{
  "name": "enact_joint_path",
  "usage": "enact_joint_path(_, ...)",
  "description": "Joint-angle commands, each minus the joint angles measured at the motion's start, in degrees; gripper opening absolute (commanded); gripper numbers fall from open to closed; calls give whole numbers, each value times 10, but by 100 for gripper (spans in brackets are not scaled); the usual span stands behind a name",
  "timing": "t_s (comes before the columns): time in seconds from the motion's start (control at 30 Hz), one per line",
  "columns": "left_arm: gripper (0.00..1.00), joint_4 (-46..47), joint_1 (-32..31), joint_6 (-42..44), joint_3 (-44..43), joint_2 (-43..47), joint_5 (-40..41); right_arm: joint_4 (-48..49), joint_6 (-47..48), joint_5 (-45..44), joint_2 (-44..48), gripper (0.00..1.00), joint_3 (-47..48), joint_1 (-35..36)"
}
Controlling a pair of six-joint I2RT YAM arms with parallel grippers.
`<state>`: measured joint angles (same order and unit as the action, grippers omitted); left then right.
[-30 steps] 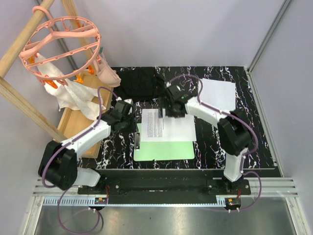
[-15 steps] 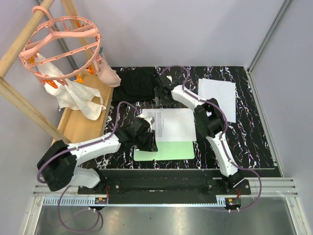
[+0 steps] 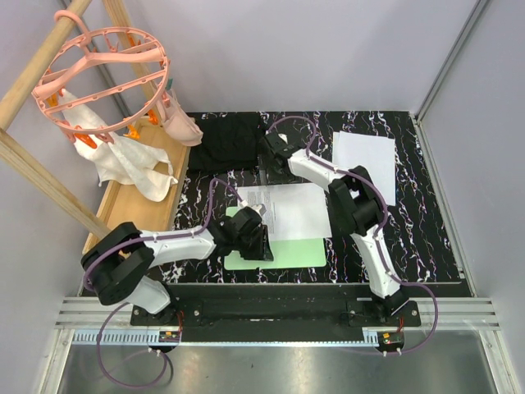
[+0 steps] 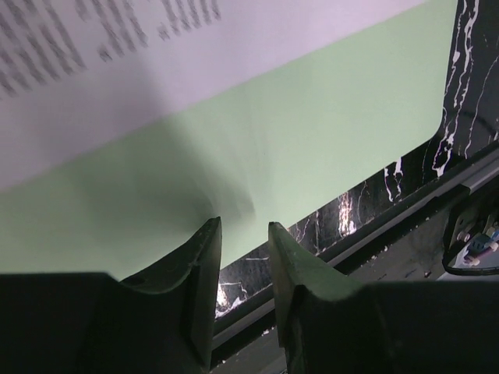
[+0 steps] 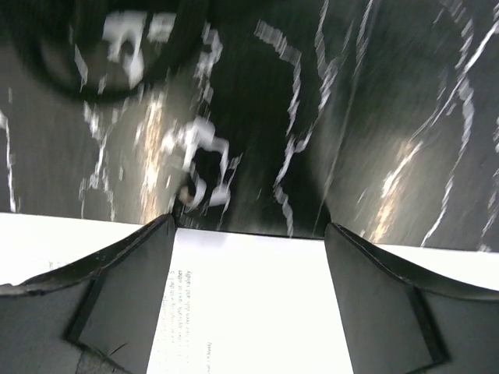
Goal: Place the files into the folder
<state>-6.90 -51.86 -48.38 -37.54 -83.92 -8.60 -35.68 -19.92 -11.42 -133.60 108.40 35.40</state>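
Note:
The light-green folder (image 3: 305,250) lies flat on the black marbled table, and the files (image 3: 295,209), white sheets with some printed text, lie across its far half. My left gripper (image 3: 256,242) is low over the folder's left part. In the left wrist view its fingertips (image 4: 207,234) stand a narrow gap apart at the folder (image 4: 327,125) edge with nothing between them, and the printed sheet (image 4: 117,70) lies beyond. My right gripper (image 3: 273,160) is at the files' far edge. It is wide open (image 5: 249,224), with the white sheet (image 5: 257,304) under it.
A separate white sheet (image 3: 365,160) lies at the back right of the table. A black fabric piece (image 3: 230,139) is at the back centre. A wooden board (image 3: 135,205) with a white cloth (image 3: 131,168) and a pink hanger (image 3: 102,78) stand on the left.
My left arm swung right and back onto the folder's left part. My right gripper drew back from over the files to their far edge, its jaws slightly narrower.

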Motion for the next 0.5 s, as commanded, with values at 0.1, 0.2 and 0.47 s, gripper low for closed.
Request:
enact_joint_path(0.1,33,57,-2,-29,22,-28,6,-18,0,18,52,83,-91,33)
enact_joint_path(0.2,32,60,-3,-30,30,-27,9,-18,-17,18,69,83,-117,32)
enact_joint_path(0.47,40,59,-4,-14,25,7,-10,-15,-125,69,127,84,-173,34)
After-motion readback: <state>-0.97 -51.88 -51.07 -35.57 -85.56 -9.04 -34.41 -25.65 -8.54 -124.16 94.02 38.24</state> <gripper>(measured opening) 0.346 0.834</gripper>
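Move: The white printed sheet lies flat over the far part of the green folder. Its middle is some 10 cm back towards the base from the right hand and 2 cm to its right, about 1 cm lower, with the folder's middle about 20 cm straight back. The black cloth is roughly 16 cm ahead and 13 cm to the left of the right hand. From the left hand, the sheet's middle is about 15 cm ahead and 5 cm right, 2 cm lower, and the folder's middle 6 cm ahead and 3 cm right. With its widely parted fingertips at the sheet's far edge, the right hand goes on pulling back towards the base at an even height, about 6.5 cm, pushing that edge before it so the sheet slides along the folder, and tilts by only some 5 degrees. The left hand stays low over the folder's near part, settling a bit under 1 cm down and about 1 cm to the right with its fingers barely parted, its tips close to or on the folder as the sheet comes up to them. ##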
